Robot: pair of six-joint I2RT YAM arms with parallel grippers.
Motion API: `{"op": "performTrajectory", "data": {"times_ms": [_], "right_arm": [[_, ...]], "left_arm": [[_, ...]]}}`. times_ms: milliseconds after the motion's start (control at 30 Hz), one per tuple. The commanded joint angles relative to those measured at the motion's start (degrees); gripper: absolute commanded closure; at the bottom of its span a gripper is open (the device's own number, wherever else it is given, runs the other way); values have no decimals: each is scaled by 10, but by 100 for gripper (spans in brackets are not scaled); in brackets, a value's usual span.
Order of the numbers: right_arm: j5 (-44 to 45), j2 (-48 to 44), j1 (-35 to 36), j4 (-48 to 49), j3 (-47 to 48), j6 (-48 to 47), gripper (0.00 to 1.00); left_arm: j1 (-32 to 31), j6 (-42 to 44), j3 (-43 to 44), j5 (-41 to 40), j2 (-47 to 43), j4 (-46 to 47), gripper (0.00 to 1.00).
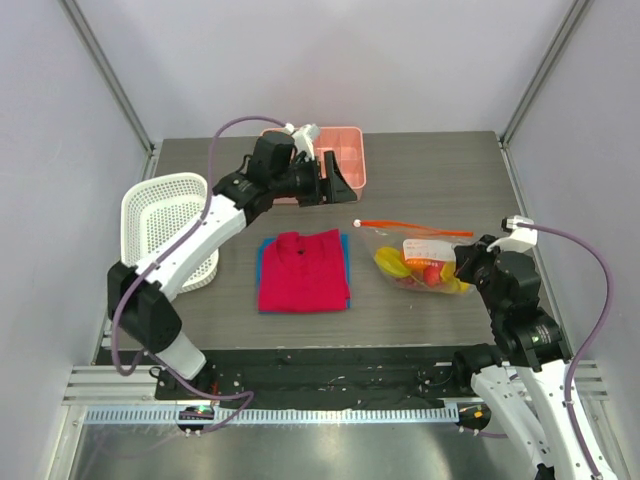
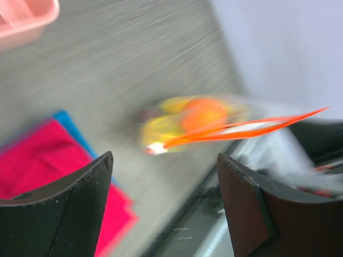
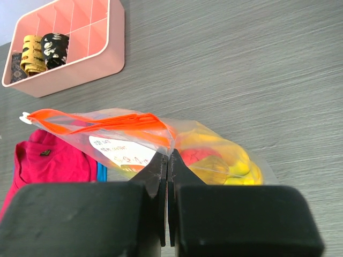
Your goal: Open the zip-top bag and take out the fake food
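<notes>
The zip-top bag (image 1: 425, 250) is held up right of centre above the table, its orange zip strip (image 1: 415, 229) along the far edge. Inside show the fake food: a yellow banana (image 3: 236, 160), a red fruit (image 3: 194, 156) and an orange ball (image 2: 202, 113). My right gripper (image 3: 168, 154) is shut, pinching the clear plastic just under the zip strip (image 3: 107, 122); in the top view it (image 1: 468, 267) sits at the bag's right end. My left gripper (image 1: 336, 184) hangs open near the pink tray, well apart from the bag. Its jaws (image 2: 165, 158) are wide with nothing between them, and its view is blurred.
A folded red shirt (image 1: 303, 270) on a blue layer lies left of the bag. The pink tray (image 1: 350, 160) with brown and dark ring pieces (image 3: 40, 51) stands at the back. A white basket (image 1: 165, 225) stands at the left edge.
</notes>
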Motion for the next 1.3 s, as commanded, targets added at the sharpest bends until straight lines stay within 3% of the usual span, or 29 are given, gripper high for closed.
{"op": "performTrajectory", "data": {"times_ms": [0,67,100,200,333,367,500,833,1133,1200,1267], "right_arm": [[-6,-4,-2,18,28,-19,99],[-3,-9,-2,10,26,-15,99],[-3,-12,-2,9,24,-15,99],[-5,-13,-2,11,28,-17,99],[-4,-17,-2,10,32,-20,99],[-5,-19,-2,9,32,-20,99],[-7,-38,-1,9,29,-22,99],[-20,-46,-2,15,25,-21,99],[-42,-39,-2,16,24,-24,99],[-46,-38,-1,16,25,-24,98],[-53,-36,-2,14,29,-22,99]], "left_arm": [[-26,-361,-40,-35,-64,54,25],[-59,-461,-65,-37,-67,66,25],[-71,-558,-72,-26,-66,81,25],[-122,-675,-76,-37,-58,82,24],[-164,-728,3,-58,0,-51,30],[-171,-731,18,-60,12,-68,37],[-193,-740,79,-108,50,-100,39],[-202,-778,81,-140,93,-74,57],[-202,-788,123,-149,154,-60,61],[-201,-788,133,-152,166,-53,67],[-195,-744,159,-142,187,-30,84]]}}
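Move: The bag's open zip mouth, held up from the table, has its middle about 16 cm to the left hand's right, 6 cm back and 6 cm lower. The zip's slider end hangs nearer, some 3 cm right, 4 cm back and 6 cm down. The fake food lies about 20 cm right, 4 cm back and 18 cm below; the red shirt some 9 cm left, 4 cm back and 24 cm down. From the right hand, the mouth is about 10 cm left and 5 cm ahead, level in height. Back and to the right the left hand swings, about 11 cm each way with a small rise at first, rolling some 70 degrees about the line its fingers point along; it then eases farther right, down and slightly forward onto the zip mouth. Its wide-open fingers close most of the way around the near lip, one inside, one outside, while the right hand keeps its pinch on the bag. ##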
